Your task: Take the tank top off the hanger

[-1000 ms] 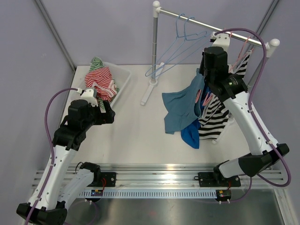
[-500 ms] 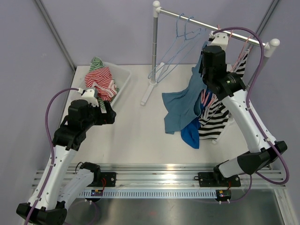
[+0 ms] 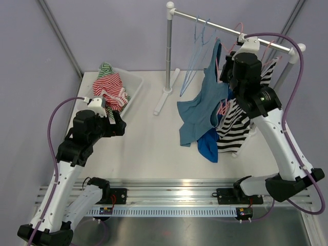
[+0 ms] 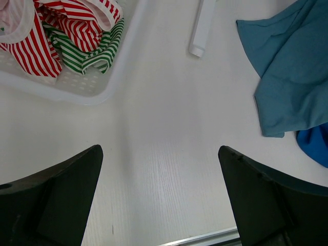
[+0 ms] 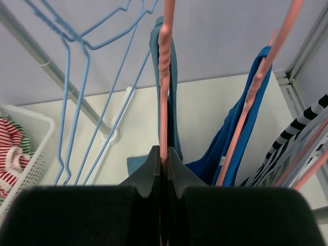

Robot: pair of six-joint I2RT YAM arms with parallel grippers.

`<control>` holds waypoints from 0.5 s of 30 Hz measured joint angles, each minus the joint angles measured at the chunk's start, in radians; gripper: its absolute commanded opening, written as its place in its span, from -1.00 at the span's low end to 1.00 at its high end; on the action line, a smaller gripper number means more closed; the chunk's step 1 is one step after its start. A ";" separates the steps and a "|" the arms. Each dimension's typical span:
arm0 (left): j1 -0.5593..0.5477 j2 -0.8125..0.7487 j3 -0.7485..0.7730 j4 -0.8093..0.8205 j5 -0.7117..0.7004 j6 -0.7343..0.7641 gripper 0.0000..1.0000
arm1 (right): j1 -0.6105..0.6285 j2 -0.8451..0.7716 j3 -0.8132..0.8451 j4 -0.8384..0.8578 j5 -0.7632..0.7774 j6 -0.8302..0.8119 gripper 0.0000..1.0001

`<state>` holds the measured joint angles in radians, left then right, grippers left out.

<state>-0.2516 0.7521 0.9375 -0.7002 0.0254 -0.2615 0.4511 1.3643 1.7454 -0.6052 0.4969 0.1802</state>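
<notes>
The tank top is teal blue. One strap runs up along a pink hanger, while its lower part lies crumpled on the table. My right gripper is shut on that hanger's pink wire, high up near the rail. In the top view this gripper sits just right of the raised strap. Over the table at the left, my left gripper is open and holds nothing. It hovers well apart from the tank top, and the top view shows this gripper beside the basket.
A white basket at the back left holds red and green striped clothes. Empty light-blue hangers hang on the rail. A bright blue garment on a second pink hanger and a black-and-white striped garment hang at the right. The rack foot lies on the table.
My right gripper has shut on the pink hanger and risen to the right, pulling the tank top's strap up. The light-blue hangers swung. The left arm stayed still.
</notes>
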 measured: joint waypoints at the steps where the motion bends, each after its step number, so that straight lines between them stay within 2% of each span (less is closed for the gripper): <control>1: 0.000 -0.005 0.000 0.000 -0.003 0.000 0.98 | 0.000 -0.019 -0.013 0.004 -0.016 0.002 -1.00; 15: -0.002 -0.010 0.000 0.003 -0.025 0.000 0.98 | 0.000 -0.285 -0.250 0.058 -0.284 0.023 -1.00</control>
<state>-0.2535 0.7422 0.9375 -0.6975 0.0006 -0.2619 0.4511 1.0798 1.4956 -0.5476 0.2131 0.2028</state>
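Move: The right hand already pinches the pink hanger; the teal tank top hanging from it has its middle roughly 2 cm ahead, 5 cm left and 23 cm below. The empty blue hangers hang some 10 cm ahead and 13 cm left, about level in height; the royal blue top is about 5 cm ahead, 5 cm right and 20 cm below. From the left hand, the teal tank top lies about 15 cm ahead, 36 cm right and 6 cm below. Still pinching the pink hanger, the right hand draws back about 7 cm from the rail, turning some 15 degrees counter-clockwise. ##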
